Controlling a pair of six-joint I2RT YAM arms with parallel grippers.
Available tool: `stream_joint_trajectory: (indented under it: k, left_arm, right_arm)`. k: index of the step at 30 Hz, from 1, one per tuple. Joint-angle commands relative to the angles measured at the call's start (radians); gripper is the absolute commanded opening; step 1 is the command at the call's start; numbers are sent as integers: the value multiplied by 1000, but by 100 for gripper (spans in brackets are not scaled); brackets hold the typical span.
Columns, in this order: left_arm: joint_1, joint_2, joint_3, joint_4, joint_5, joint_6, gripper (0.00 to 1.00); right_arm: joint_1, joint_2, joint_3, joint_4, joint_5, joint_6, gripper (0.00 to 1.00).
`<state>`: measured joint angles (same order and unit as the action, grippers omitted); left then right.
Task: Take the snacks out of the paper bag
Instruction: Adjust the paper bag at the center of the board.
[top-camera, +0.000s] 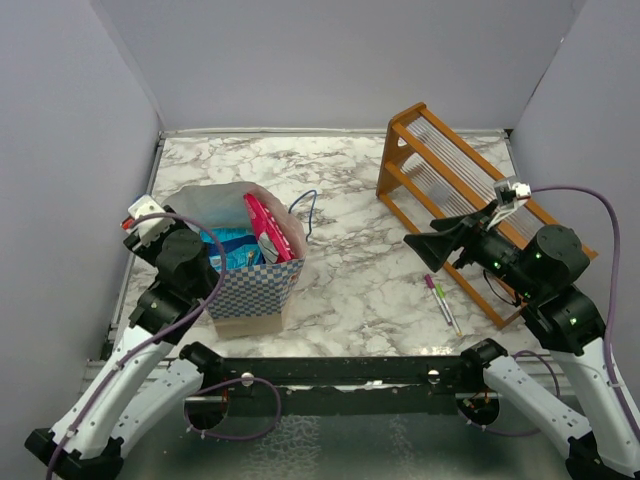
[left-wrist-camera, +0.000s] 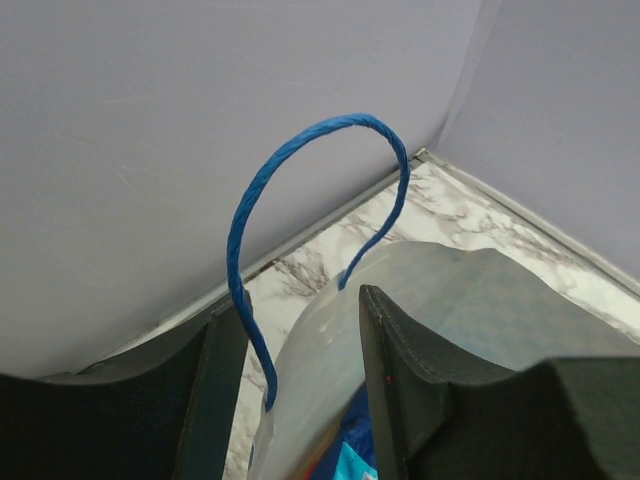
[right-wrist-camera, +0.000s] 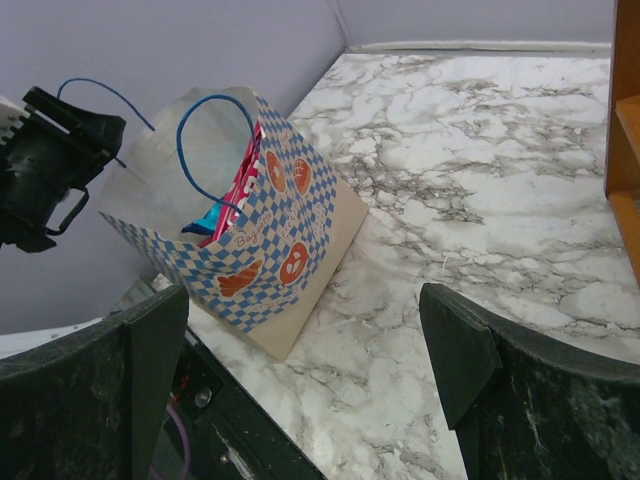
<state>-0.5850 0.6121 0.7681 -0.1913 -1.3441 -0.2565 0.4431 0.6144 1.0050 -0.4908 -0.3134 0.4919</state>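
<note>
The paper bag (top-camera: 255, 290), blue-and-white checkered, stands at the left of the marble table, mouth up. Snacks poke out of it: a pink-and-white packet (top-camera: 268, 228) upright and a blue packet (top-camera: 232, 248) beside it. My left gripper (top-camera: 203, 236) is at the bag's left rim. In the left wrist view my left gripper (left-wrist-camera: 300, 340) is half closed on the cream rim of the paper bag (left-wrist-camera: 450, 300), with the paper bowed between its fingers and the blue handle (left-wrist-camera: 300, 150) looping up. My right gripper (top-camera: 425, 250) hovers open over the table's right side, holding nothing.
An orange slatted rack (top-camera: 450, 170) stands at the back right. Two thin pens (top-camera: 440, 300) lie in front of it, just below my right gripper. Grey walls close in the table on three sides. The bag's second handle (top-camera: 310, 210) hangs over the far side.
</note>
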Motion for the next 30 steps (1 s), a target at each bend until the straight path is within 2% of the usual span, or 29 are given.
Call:
stream_joint_trajectory:
  k: [1, 4, 7, 9, 14, 18, 20, 26, 30]
  left_arm:
    - [161, 88, 55, -12, 179, 26, 46]
    - [293, 127, 146, -132, 326, -56, 29]
    - [313, 111, 200, -187, 434, -101, 17]
    - [311, 82, 205, -189, 500, -103, 17]
    - [312, 47, 246, -266, 510, -112, 12]
    - [312, 30, 271, -245, 635, -73, 4]
    - [313, 42, 301, -238, 682, -72, 0]
    - [312, 113, 363, -222, 715, -49, 0]
    - [312, 199, 445, -241, 722, 28, 0]
  right_arm:
    - [-6, -2, 5, 32, -37, 10, 99]
    - [-6, -3, 16, 15, -26, 5, 99]
    - [-6, -14, 11, 20, -14, 2, 99]
    - [-6, -15, 1, 33, -13, 4, 99]
    - [-6, 13, -6, 46, -43, 8, 99]
    - [-6, 49, -10, 68, -138, -10, 99]
    - [-6, 87, -3, 66, -221, -28, 99]
    - [-6, 179, 30, 48, -379, -46, 99]
    - [-6, 210, 6, 97, -459, -1, 99]
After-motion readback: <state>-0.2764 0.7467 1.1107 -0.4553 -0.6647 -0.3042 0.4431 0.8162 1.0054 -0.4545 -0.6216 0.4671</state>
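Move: The paper bag's left handle stands in front of the half-open left fingers, about 4 cm ahead and 2 cm left, nearly level. From that hand the bag's middle lies some 13 cm right, 1 cm ahead and 16 cm down, with the red packet about 18 cm right, 2 cm ahead, 8 cm down. From the wide-open right hand, the right handle is roughly 15 cm left, 5 cm ahead and 9 cm lower. Left hand pinches the left handle, rising about 6 cm and forward; right hand heads left towards the other. ##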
